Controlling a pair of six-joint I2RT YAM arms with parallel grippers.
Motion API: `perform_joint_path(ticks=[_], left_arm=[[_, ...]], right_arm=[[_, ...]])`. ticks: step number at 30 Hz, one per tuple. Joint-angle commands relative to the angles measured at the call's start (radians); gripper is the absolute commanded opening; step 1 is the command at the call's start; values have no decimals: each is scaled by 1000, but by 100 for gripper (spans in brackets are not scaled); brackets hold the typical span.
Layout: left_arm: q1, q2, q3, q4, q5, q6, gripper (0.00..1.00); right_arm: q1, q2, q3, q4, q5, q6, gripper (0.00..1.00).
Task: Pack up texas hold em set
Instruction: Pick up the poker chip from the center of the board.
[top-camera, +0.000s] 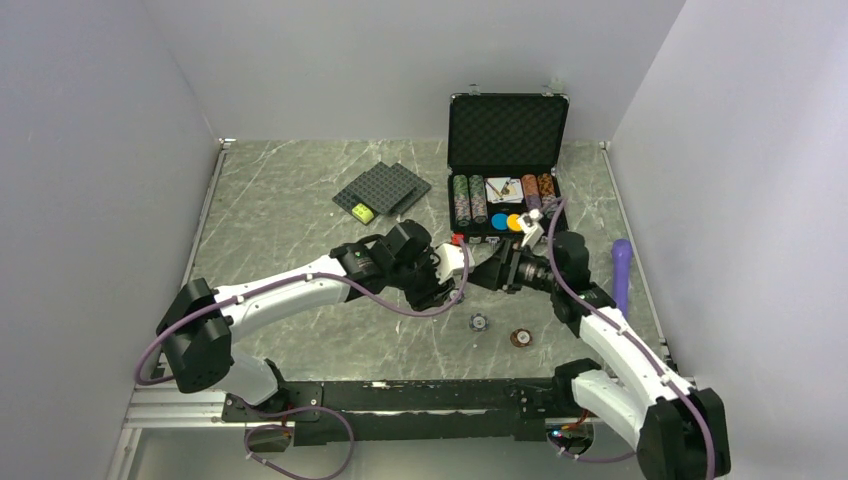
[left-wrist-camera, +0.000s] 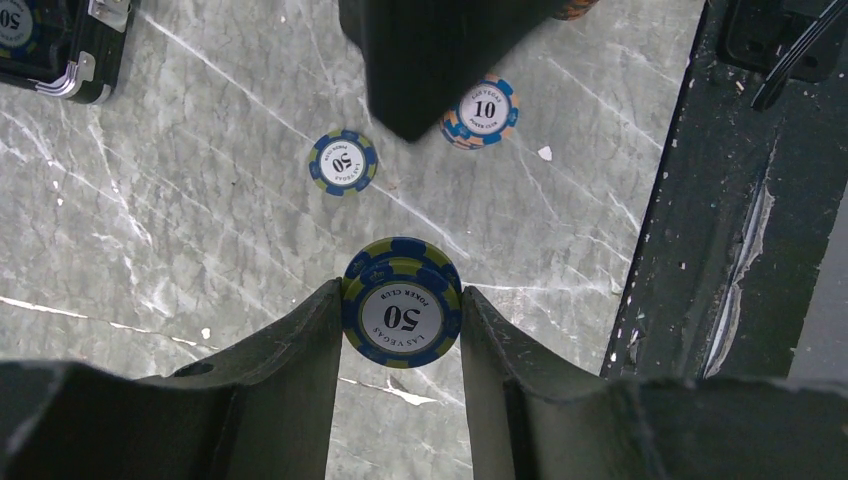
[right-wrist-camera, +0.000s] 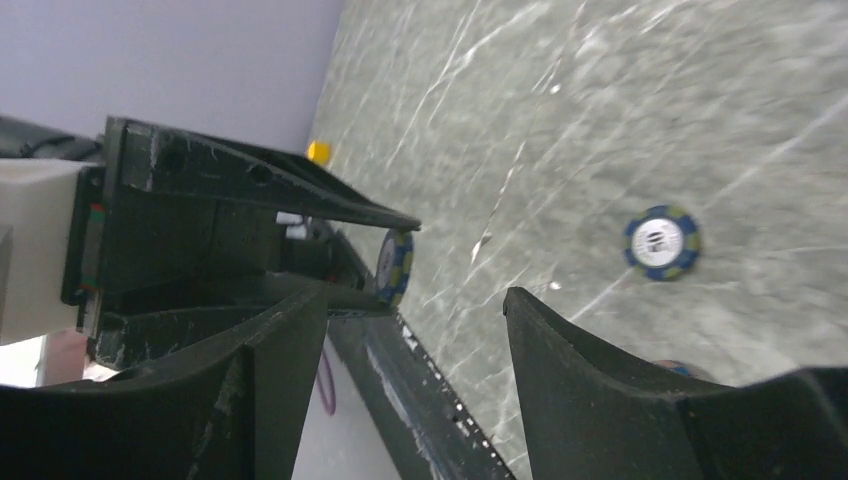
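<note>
The black briefcase (top-camera: 505, 128) lies open at the back right, with chip stacks, cards and blue and orange discs in its tray. My left gripper (left-wrist-camera: 402, 290) is shut on a small stack of blue-and-yellow "50" chips (left-wrist-camera: 402, 305), held above the table. In the right wrist view these chips (right-wrist-camera: 396, 265) show edge-on at the left gripper's tips. My right gripper (right-wrist-camera: 415, 310) faces them, open, with nothing between its fingers. The two grippers meet at mid-table (top-camera: 478, 268). A blue chip (left-wrist-camera: 343, 162) and an orange-and-blue "10" stack (left-wrist-camera: 480, 113) lie on the table.
Dark grey studded plates (top-camera: 382, 188) with a yellow-green brick (top-camera: 362, 213) lie at the back centre. A purple object (top-camera: 622, 270) stands by the right wall. The black base rail (left-wrist-camera: 700, 220) runs along the near edge. The case corner (left-wrist-camera: 75, 75) is close by.
</note>
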Motion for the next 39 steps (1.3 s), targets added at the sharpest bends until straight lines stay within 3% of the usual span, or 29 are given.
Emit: perform_joint_path(ticks=[1,13,25,27,32,36,37,39], left_arm=[[-13,-44,-6,49,43,27,0],[-29,-45,-9,53,31,33,0],[-40,-50,-16,57,21,35,0],[-41,-49,-14,55,20,35,0],[-45,-46,-8,47,15,23,0],[-45,-52,2,36,-19,12,1],[-44,-55,2,32,-23,11,11],[-45,-64,4,30,-27,5,45]], right_arm=[[99,59,28,92,-12,46,69],[190,166,47,148,-6,52,64],[261,264,72,207,-46,44,45],[267,271,72,232,-57,53,36],[278,293,75,278,-88,55,0],[277,287,81,261,-75,25,0],[278,280,86,244,-63,5,0],[273,258,108,180,-24,-47,0]])
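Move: The left gripper already holds a thin stack of blue 50 poker chips between its pads, right at its hand point. From the right hand they lie about 8 cm to the left, 2 cm back and 4 cm lower. A loose 50 chip lies on the table some 17 cm below the right hand, 4 cm left and 2 cm ahead of it; the 10-chip stack lies about 5 cm back of that hand, level sideways, and 16 cm below. The right fingers pinch the held poker chips across their faces, one fingertip coming over the 50 face, after the hand travels about 7 cm left, 3 cm back and 3 cm down towards the left gripper. The wrist swings some 15 degrees counter-clockwise; the fingers narrow gradually, then snap nearly shut. The left hand keeps its grip on the rim, almost still. ##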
